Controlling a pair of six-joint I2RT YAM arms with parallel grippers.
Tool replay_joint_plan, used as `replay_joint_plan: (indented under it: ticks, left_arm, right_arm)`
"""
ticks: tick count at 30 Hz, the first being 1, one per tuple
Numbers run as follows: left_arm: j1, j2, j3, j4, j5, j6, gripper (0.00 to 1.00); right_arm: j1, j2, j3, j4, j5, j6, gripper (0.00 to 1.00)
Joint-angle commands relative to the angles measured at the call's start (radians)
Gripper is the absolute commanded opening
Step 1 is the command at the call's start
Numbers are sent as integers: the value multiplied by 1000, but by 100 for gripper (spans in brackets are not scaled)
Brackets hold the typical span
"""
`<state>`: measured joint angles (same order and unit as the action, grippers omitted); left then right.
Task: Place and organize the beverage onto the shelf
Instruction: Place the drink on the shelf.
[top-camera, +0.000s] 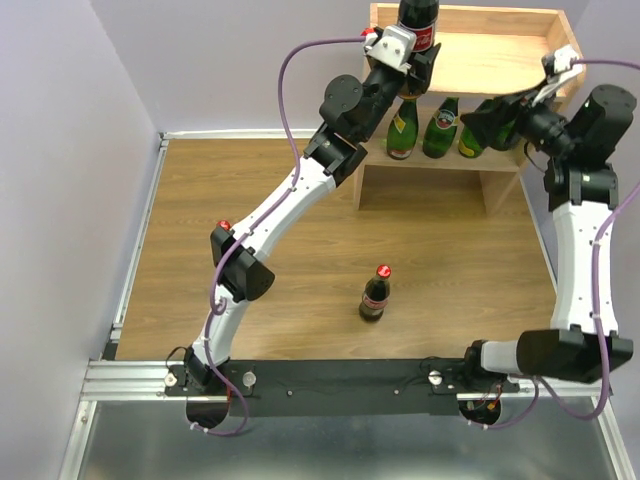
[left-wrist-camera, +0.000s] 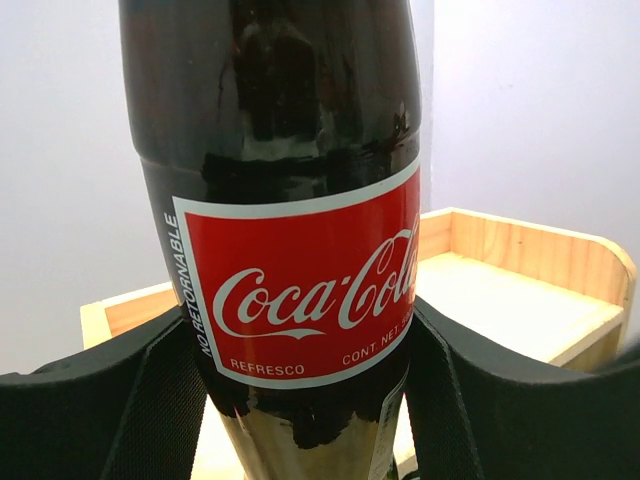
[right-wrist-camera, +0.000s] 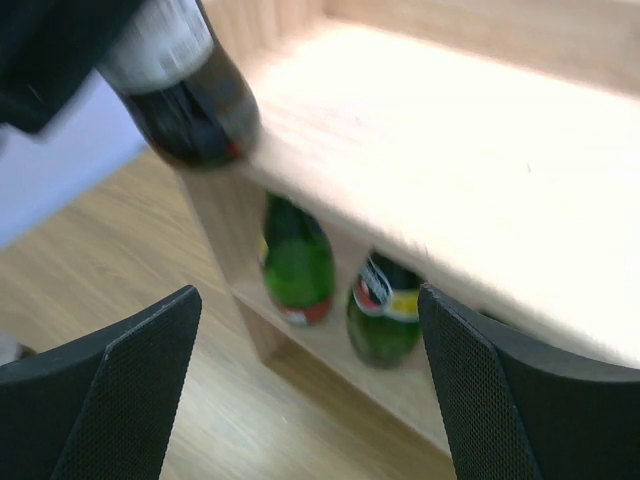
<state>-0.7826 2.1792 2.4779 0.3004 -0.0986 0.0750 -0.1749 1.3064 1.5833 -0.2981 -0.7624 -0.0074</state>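
Note:
The light wood shelf (top-camera: 490, 55) stands at the back right. My left gripper (top-camera: 405, 50) is shut on a dark cola bottle (top-camera: 418, 18) with a red label (left-wrist-camera: 300, 285), upright at the left end of the top board (left-wrist-camera: 520, 300). I cannot tell whether its base touches the board. Four green bottles (top-camera: 403, 128) (top-camera: 440, 128) (top-camera: 472, 135) stand on the lower tier. My right gripper (top-camera: 490, 122) hangs open in front of that tier, nothing between its fingers (right-wrist-camera: 130, 390); two green bottles (right-wrist-camera: 297, 265) (right-wrist-camera: 385, 310) show beyond it. Another cola bottle (top-camera: 374, 293) stands on the table.
A red cap (top-camera: 224, 224) peeks out from behind my left arm's elbow at mid-left. A metal rail (top-camera: 140, 240) edges the wooden table on the left. The raised rim (left-wrist-camera: 560, 250) runs round the top board.

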Motion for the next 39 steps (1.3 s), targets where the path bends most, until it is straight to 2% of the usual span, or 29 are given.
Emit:
replay_joint_plan:
  ticks: [1, 5, 17, 27, 39]
  left_arm:
    - [8, -24, 85, 233, -35, 14, 0]
    - [13, -15, 88, 238, -30, 9, 0]
    - [19, 4, 95, 261, -23, 2, 0]
    - [17, 5, 92, 260, -18, 2, 0]
    - [19, 11, 87, 263, -3, -1, 0]
  right_arm:
    - [3, 97, 168, 230, -224, 240, 94]
    - [17, 211, 300, 367, -285, 430, 94]
    - [115, 401, 644, 467, -324, 575, 95]
    - [227, 520, 799, 461, -267, 593, 96]
    - [282, 603, 871, 435, -186, 552, 93]
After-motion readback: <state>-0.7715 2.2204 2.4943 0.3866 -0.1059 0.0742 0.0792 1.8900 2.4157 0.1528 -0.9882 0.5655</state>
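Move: The Coke bottle, still gripped low down by the left hand, has its middle about 5 cm ahead of the right hand, 18 cm to its left and 17 cm above. The top shelf board's middle lies roughly 9 cm ahead of the left hand, 11 cm right and 7 cm below; from the right hand, 14 cm ahead, 7 cm left and 4 cm above. From there the leftmost green bottle is some 10 cm ahead, 16 cm left, 10 cm below. The right hand rises 16 cm and swings 14 cm left, turning counter-clockwise, open fingers nearing the left-held Coke bottle. ##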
